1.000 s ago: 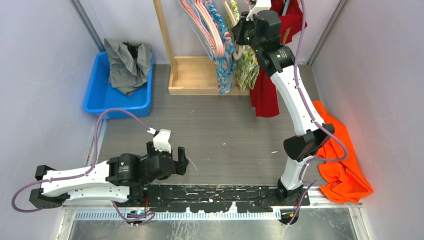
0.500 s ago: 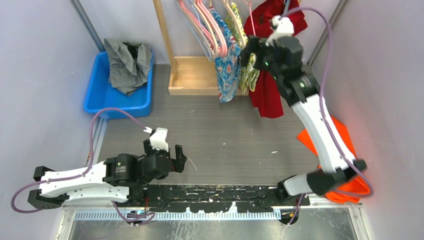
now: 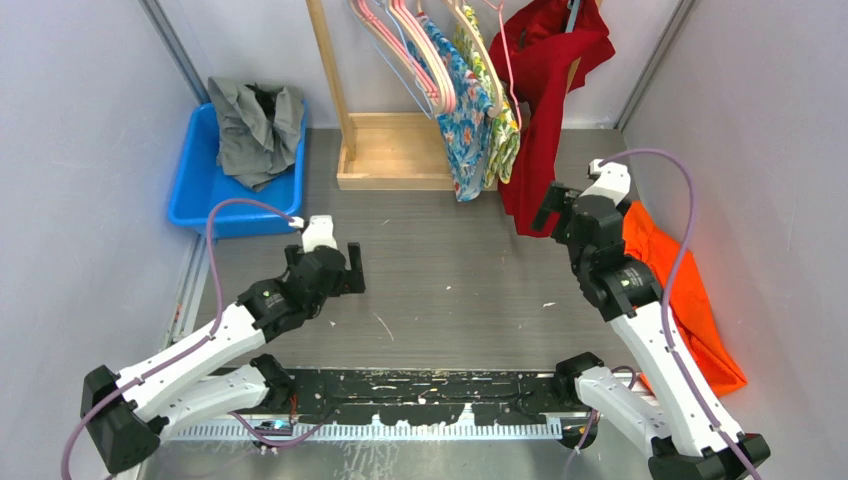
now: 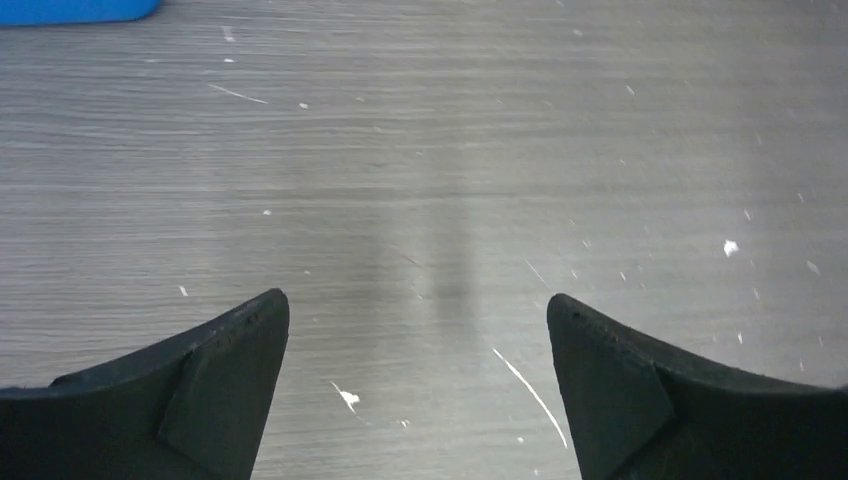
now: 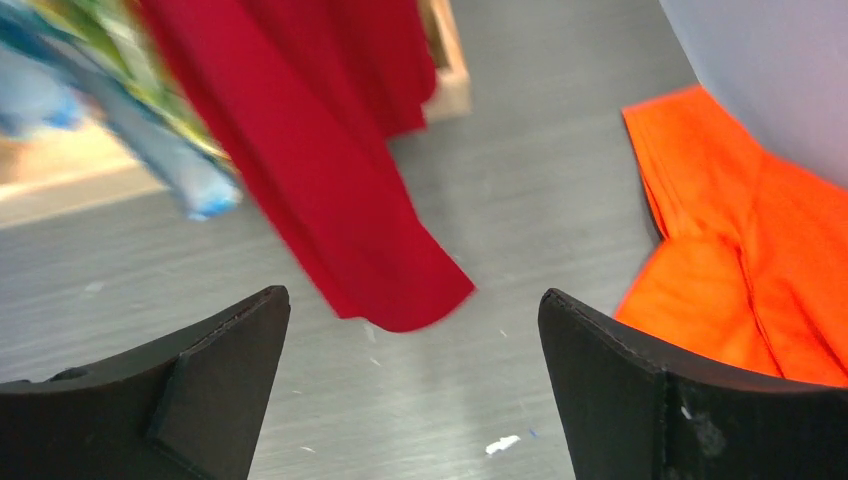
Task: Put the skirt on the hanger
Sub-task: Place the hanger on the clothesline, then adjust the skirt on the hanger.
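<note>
The red skirt [image 3: 545, 90] hangs from a hanger [image 3: 507, 60] at the right end of the wooden rack, its hem [image 5: 390, 290] just above the table. My right gripper [image 3: 565, 207] [image 5: 412, 310] is open and empty, well above the table just right of the skirt's hem and apart from it. My left gripper [image 3: 324, 265] [image 4: 418, 310] is open too, over bare table on the left with nothing between its fingers.
An orange garment [image 3: 680, 290] [image 5: 740, 270] lies crumpled by the right wall. Floral garments [image 3: 470, 110] and pink hangers [image 3: 415, 50] hang on the rack above its wooden base [image 3: 390, 150]. A blue bin [image 3: 200, 195] with grey clothes [image 3: 255, 125] sits back left.
My right gripper opened at the top of the rack, then drew down and back, still well above the table, beside the skirt's hem. The left arm has reached forward a little.
</note>
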### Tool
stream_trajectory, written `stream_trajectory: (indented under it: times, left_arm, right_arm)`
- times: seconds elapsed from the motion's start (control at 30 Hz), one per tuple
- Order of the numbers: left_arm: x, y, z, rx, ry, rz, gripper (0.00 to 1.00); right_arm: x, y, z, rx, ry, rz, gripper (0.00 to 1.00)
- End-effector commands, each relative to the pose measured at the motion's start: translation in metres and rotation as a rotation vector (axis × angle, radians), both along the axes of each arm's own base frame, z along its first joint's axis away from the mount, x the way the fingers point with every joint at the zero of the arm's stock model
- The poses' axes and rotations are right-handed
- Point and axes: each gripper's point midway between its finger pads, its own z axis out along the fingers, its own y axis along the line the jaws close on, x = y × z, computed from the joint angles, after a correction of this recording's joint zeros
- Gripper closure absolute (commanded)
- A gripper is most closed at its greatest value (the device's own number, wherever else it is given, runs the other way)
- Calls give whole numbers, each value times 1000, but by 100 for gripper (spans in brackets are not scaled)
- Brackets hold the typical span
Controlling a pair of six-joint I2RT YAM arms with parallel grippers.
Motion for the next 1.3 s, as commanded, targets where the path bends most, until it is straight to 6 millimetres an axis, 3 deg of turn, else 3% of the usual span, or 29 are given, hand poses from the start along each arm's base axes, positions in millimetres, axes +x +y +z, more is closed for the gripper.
stream_trajectory:
  times: [0.0,0.17,0.33,0.43,0.53,0.67,0.93,1.27]
  left_arm:
    - [36,12,22,-60,-95,27,0]
    - [54,50,24,-44,-99,126,0]
    - [60,55,24,-75,-92,115,0]
    - [61,53,19,-70,-88,106,0]
    - [63,51,14,-72,-72,98,0]
    - [62,44,9,-97,-52,78,0]
    - [54,38,5,-149,-43,50,0]
    - [45,32,8,-196,-47,16,0]
  right_arm:
    - [-2,-32,-31,-2,-8,-166,1]
    - [-5,-33,-50,-6,-25,-140,0]
    - [5,24,-34,112,-77,153,22]
    - [13,44,-38,147,-36,238,34]
    - [16,72,-24,250,-92,343,42]
    - [21,98,-3,325,-186,422,41]
    - [47,154,6,249,-231,446,41]
    - [87,163,16,204,-392,310,48]
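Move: The blue flowered skirt hangs with its near lower hem about 20 cm to the right hand's left, some 10 cm ahead and 15 cm below. From that same hand, the red cloth's bottom end is roughly 5 cm left, 5 cm ahead and 20 cm down, and the lemon skirt's hem some 14 cm left, 12 cm ahead and 14 cm down. For the left hand, the blue hem lies about 25 cm right and 16 cm ahead, near level. Empty and leaving the hung skirts, the right hand first finishes sinking about 9 cm with a slight tip down, then sweeps some 20 cm left in front of the red cloth and eases forward towards the blue skirt's hem, rising a little, turning counter-clockwise by over 20 degrees net and narrowing its fingers from wide open to about half. The open left hand goes about 5 cm forward and 6 cm left towards the blue bin, then drifts partway back to the right. ##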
